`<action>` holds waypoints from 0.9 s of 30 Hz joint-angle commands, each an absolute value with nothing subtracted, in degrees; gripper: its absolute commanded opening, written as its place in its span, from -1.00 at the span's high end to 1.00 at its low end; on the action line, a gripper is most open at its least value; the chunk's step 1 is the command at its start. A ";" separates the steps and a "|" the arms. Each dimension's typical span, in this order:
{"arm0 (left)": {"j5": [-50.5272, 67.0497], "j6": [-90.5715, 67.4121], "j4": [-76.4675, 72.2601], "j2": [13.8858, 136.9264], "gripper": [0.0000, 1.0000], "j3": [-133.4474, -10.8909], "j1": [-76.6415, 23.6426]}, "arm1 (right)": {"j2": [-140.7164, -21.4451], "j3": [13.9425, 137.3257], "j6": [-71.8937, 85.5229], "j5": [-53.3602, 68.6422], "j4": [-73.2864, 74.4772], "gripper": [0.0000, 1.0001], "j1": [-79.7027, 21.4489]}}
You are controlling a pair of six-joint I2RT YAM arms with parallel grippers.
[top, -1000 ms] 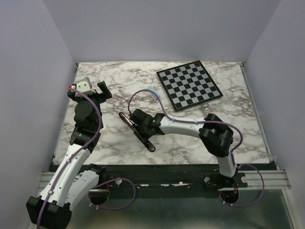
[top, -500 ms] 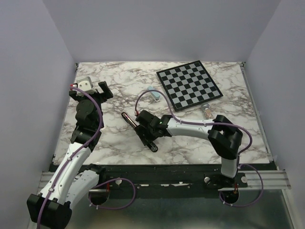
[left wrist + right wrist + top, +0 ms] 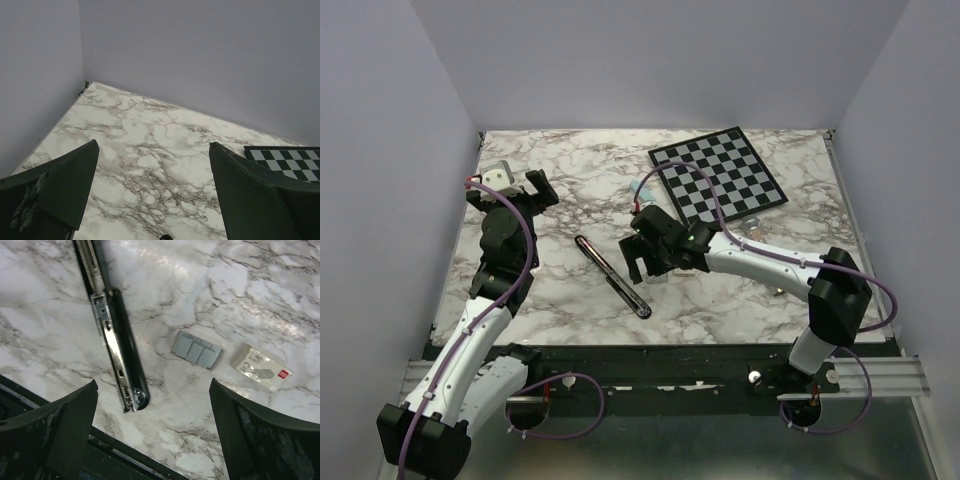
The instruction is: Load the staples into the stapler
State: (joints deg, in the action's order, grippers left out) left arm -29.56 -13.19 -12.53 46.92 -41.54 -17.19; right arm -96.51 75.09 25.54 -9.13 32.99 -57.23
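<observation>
The black stapler (image 3: 611,277) lies slantwise on the marble table, free of both grippers. In the right wrist view the stapler (image 3: 119,347) shows its silver channel along one side. To its right on the marble lie the staples (image 3: 196,350), a small grey strip. My right gripper (image 3: 152,385) hangs above them, open, with nothing between its fingers. In the top view the right gripper (image 3: 645,266) is just right of the stapler, and the staples show in part just below it. My left gripper (image 3: 517,181) is open at the far left, and the left gripper (image 3: 154,145) has only bare marble below it.
A small cream box (image 3: 261,367) lies right of the staples. The chessboard (image 3: 717,177) sits at the back right, with a clear tube (image 3: 756,229) near its front corner. The table's dark front edge (image 3: 125,457) runs under the right gripper. Walls close in the left and back.
My right gripper has opened, let go of the stapler, and moved up and to the right. The stapler now lies alone on the marble. The left arm has barely shifted.
</observation>
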 commanded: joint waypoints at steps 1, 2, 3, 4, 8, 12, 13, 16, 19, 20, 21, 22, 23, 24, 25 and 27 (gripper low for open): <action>-30.67 -13.97 -12.22 46.93 -0.98 -41.31 -16.70 | -97.12 73.65 29.52 -9.41 36.48 -0.96 -52.93; -31.02 -13.97 -12.22 46.85 -0.98 -41.22 -16.79 | -98.16 73.83 29.62 -9.14 36.56 -0.83 -52.21; -31.37 -13.80 -12.30 46.85 -0.98 -41.22 -16.79 | -98.70 74.26 29.79 -8.79 36.56 -0.75 -51.69; -31.46 -13.71 -12.39 46.67 -0.98 -41.22 -16.70 | -99.14 74.70 29.62 -8.79 36.48 -0.63 -50.98; -31.38 -13.45 -12.31 46.41 -0.98 -41.22 -16.70 | -102.56 77.78 28.83 -9.58 37.35 -0.06 -50.80; -31.55 -13.10 -12.66 46.41 -0.98 -41.13 -16.70 | -106.86 80.68 28.21 -10.02 38.85 0.03 -50.80; -31.55 -13.10 -12.57 46.23 -0.98 -41.13 -16.61 | -107.31 80.94 27.95 -10.11 38.93 0.03 -50.80; -31.38 -13.10 -12.57 46.23 -0.98 -41.13 -16.52 | -108.63 82.00 27.51 -9.49 38.85 0.17 -50.71; -31.11 -13.27 -12.74 46.14 -0.98 -41.13 -16.44 | -110.12 83.05 27.16 -9.23 39.11 0.22 -50.80; -31.03 -13.27 -12.74 46.23 -0.98 -41.13 -16.35 | -110.39 83.23 26.98 -9.23 39.11 0.32 -50.71; -31.03 -13.27 -12.74 46.23 -0.98 -41.13 -16.35 | -110.83 83.75 26.90 -8.97 39.20 0.36 -50.71; -31.03 -13.36 -12.74 46.23 -0.98 -41.13 -16.35 | -111.00 83.85 26.72 -8.44 39.20 0.40 -50.80; -31.03 -13.36 -12.74 46.32 -0.98 -41.22 -16.26 | -111.53 84.02 26.72 -8.18 39.20 0.40 -50.71; -30.85 -13.36 -12.66 46.23 -0.98 -41.13 -16.26 | -111.79 84.37 26.54 -7.83 39.11 0.41 -50.80; -30.85 -13.45 -12.66 46.32 -0.98 -41.22 -16.26 | -111.97 84.55 26.46 -7.39 39.11 0.41 -50.80; -30.68 -13.45 -12.66 46.32 -0.98 -41.13 -16.17 | -112.59 84.99 26.54 -7.12 39.46 0.43 -50.71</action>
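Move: The grey staples lie on the table about 4 cm ahead of my right hand, 3 cm to its right and 10 cm below. The small staple box sits some 6 cm to the right of the staples and 1 cm farther out; the opened stapler's middle is about 10 cm to the left of the staples, level with them. From my left hand the staples are roughly 6 cm back, 26 cm right and 32 cm down. I bring my right hand down on a curve over the grey staples: first forward and right, away from the stapler, then mostly straight down with a slight return to the left, ending some 6 cm lower and 4–5 cm farther forward. As I sink, I narrow my wide-open fingers to under a third of their opening and turn the wrist about 10 degrees clockwise, tipping the fingertips a little more downward. ##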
